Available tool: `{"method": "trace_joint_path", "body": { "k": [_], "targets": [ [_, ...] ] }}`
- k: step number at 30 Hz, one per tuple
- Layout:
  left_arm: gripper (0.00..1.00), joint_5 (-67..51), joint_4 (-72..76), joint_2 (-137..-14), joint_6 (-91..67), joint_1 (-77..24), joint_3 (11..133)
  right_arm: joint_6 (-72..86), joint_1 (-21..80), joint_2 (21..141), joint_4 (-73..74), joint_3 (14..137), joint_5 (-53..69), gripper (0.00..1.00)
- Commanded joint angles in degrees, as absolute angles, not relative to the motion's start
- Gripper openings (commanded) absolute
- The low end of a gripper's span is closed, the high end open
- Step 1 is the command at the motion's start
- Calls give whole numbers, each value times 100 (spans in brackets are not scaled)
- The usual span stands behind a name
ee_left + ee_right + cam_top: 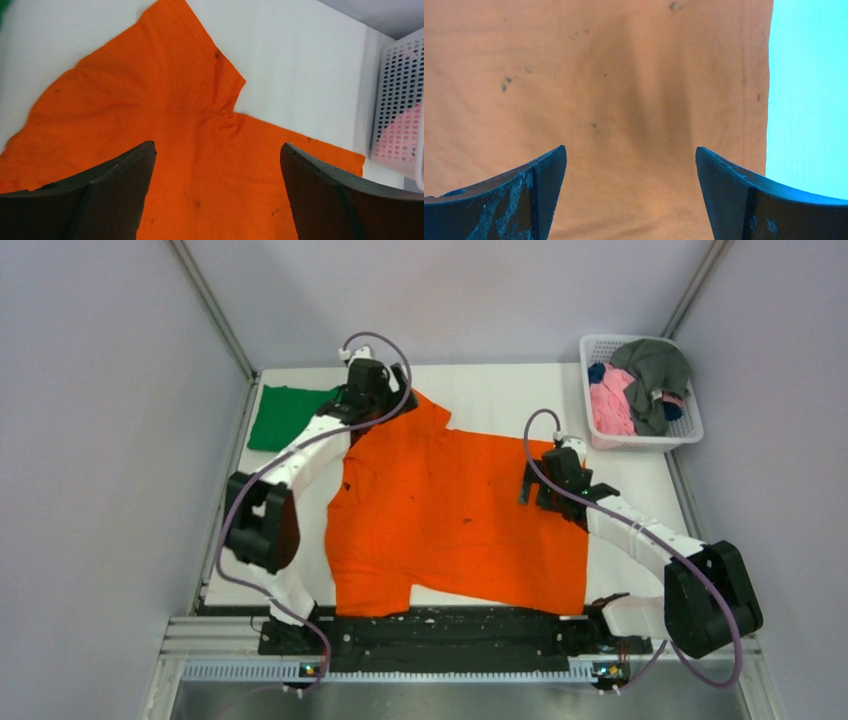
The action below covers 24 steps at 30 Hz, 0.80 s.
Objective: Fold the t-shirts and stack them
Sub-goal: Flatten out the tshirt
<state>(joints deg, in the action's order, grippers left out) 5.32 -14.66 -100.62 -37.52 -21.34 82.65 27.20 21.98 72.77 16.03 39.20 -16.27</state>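
A bright orange t-shirt [450,520] with small dark specks lies spread flat across the middle of the table. It fills the left wrist view [175,130] and the right wrist view [614,100]. My left gripper [372,390] is open and empty above the shirt's far left sleeve. My right gripper [553,485] is open and empty above the shirt's right hem. A folded green t-shirt [285,415] lies at the far left. Pink [612,400], grey [652,370] and dark blue shirts lie in a basket.
A white plastic basket [645,440] stands at the far right corner; it also shows in the left wrist view [400,100]. Grey walls enclose the table on the left, back and right. A black rail [440,630] runs along the near edge.
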Motion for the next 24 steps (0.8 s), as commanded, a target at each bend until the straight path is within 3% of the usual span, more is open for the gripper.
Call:
{"method": "trace_joint_path", "body": {
  "k": [1,6,15,24],
  "targets": [
    [99,725,-1649,-9615,-3504,-2126,7071,2834,1930,7421,1532,4262,-1761,99],
    [99,782,-2060,-10155,-3610,-2091,7215,2667,1600,8173,1197,4666,-1591,99],
    [99,743,-3054,-11965,-3701,-1930,8995,2549,1385,9915,1021,5753,-1205,99],
    [99,510,-3608,-12974,-3915,-1436,10255,2410,1214,11509,1381,7350,-1023,99]
  ]
}}
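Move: The left hand hangs about 16 cm above the orange t-shirt: its far-left shoulder lies roughly 4 cm back and 3 cm to the left, the loose sleeve some 7 cm ahead and 3 cm to the right, the folded green shirt 25 cm to the left and 5 cm ahead. The right hand is only about 4 cm above the t-shirt's right part, aimed at a patch 5 cm ahead and 2 cm to the right; the shirt's far edge lies 15 cm straight ahead, the right hem 11 cm to the right and level with the hand, and the basket 28 cm ahead, 26 cm to the right, its middle 3 cm higher. The right hand, wide open, glides forward some 14 cm while easing down about 4 cm, its fingertips coming down on the t-shirt's right part and pushing the cloth along towards the far edge. The left hand, also open, first drops about 15 cm and draws back 5 cm onto the far-left shoulder, its fingers tipping some 25 degrees further down, then slides low over the cloth about 7 cm forward and slightly left, brushing it out towards the sleeve side. ##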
